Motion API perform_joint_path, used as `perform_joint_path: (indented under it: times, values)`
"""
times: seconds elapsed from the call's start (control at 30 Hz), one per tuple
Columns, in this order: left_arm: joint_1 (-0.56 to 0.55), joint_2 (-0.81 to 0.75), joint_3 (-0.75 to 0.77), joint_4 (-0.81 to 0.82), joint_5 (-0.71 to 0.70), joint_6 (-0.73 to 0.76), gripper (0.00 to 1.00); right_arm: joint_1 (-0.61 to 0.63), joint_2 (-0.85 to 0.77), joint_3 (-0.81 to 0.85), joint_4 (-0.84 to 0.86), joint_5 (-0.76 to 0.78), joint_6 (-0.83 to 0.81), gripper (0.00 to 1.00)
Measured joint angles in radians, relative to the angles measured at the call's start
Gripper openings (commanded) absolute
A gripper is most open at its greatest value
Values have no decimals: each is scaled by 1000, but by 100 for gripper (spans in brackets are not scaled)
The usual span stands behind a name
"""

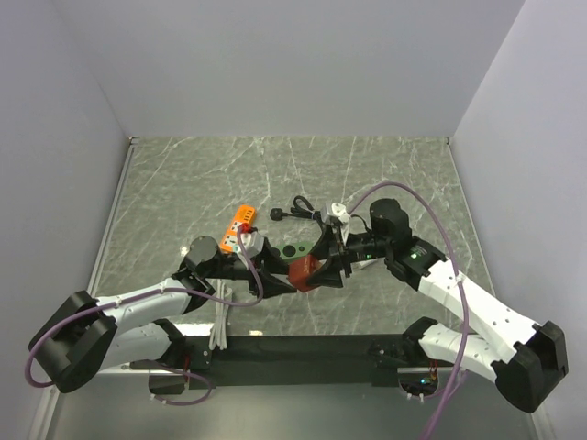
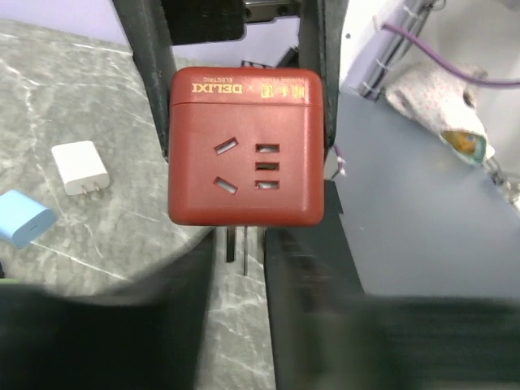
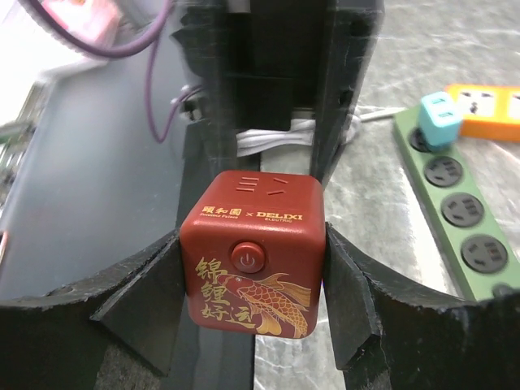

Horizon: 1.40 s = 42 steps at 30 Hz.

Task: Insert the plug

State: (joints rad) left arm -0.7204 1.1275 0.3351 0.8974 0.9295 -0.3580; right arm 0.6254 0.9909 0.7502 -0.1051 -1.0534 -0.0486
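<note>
The plug [image 1: 304, 272] is a red cube with gold carp art, held in the air between both arms above the table's near middle. My right gripper [image 3: 253, 280] is shut on it, with a pad pressed against each side of the cube [image 3: 253, 260]. From the left wrist, the cube's socket face [image 2: 245, 146] shows, with its metal prongs [image 2: 236, 244] hanging below. My left gripper [image 2: 240, 248] stands narrowly open around those prongs, and slivers of table show on both sides. A green power strip [image 3: 459, 215] lies beyond the cube.
An orange power strip [image 1: 240, 223] lies behind the green strip [image 1: 295, 249]. A teal adapter [image 3: 439, 120] sits in the green strip's far end. A white charger [image 2: 80, 168] and a blue charger [image 2: 24, 218] lie on the marble. A black cable [image 1: 295, 211] lies farther back.
</note>
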Motion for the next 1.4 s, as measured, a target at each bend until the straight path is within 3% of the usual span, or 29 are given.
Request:
perform_joint_path:
  times: [0.07, 0.13, 0.4, 0.63, 0.93, 1.4]
  values:
    - [0, 0, 1, 1, -24, 8, 94, 2, -11, 5, -8, 49, 25, 0]
    - [0, -2, 2, -4, -55, 8, 99, 3, -18, 26, -36, 100, 53, 0]
    - [0, -86, -36, -25, -218, 43, 99, -2, -10, 293, -214, 359, 196, 0]
    - [12, -100, -69, -93, -417, 57, 100, -2, 97, 522, -368, 570, 329, 0]
    - [65, -100, -135, -108, -616, 19, 99, 36, 193, 511, -478, 790, 438, 0]
    - [66, -53, -200, -82, -835, -32, 99, 197, 365, 337, -428, 1020, 609, 0]
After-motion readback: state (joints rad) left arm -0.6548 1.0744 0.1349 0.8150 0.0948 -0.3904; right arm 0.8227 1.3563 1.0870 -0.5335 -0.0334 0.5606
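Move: Ahead of the right hand, which has the red plug between its fingers, the green power strip's middle lies about 16 cm out, 3 cm left and 20 cm below. The light-blue plug on its left end is some 12 cm left and 16 cm ahead of that hand; the orange strip is roughly 18 cm left and 23 ahead, the blue block 10 right and 18 ahead. From the left hand, also still at the red plug, the green strip is about 17 cm ahead, 1 left and 17 below. Opening wide, the left fingers release the red plug and that hand swings forward, left and down towards the green strip, turning counter-clockwise. The right keeps its grip, arcs up some 11 cm while going about 10 cm forward, then sinks roughly 19 cm towards the strip, turning clockwise about 55 degrees and tipping its fingers down. ##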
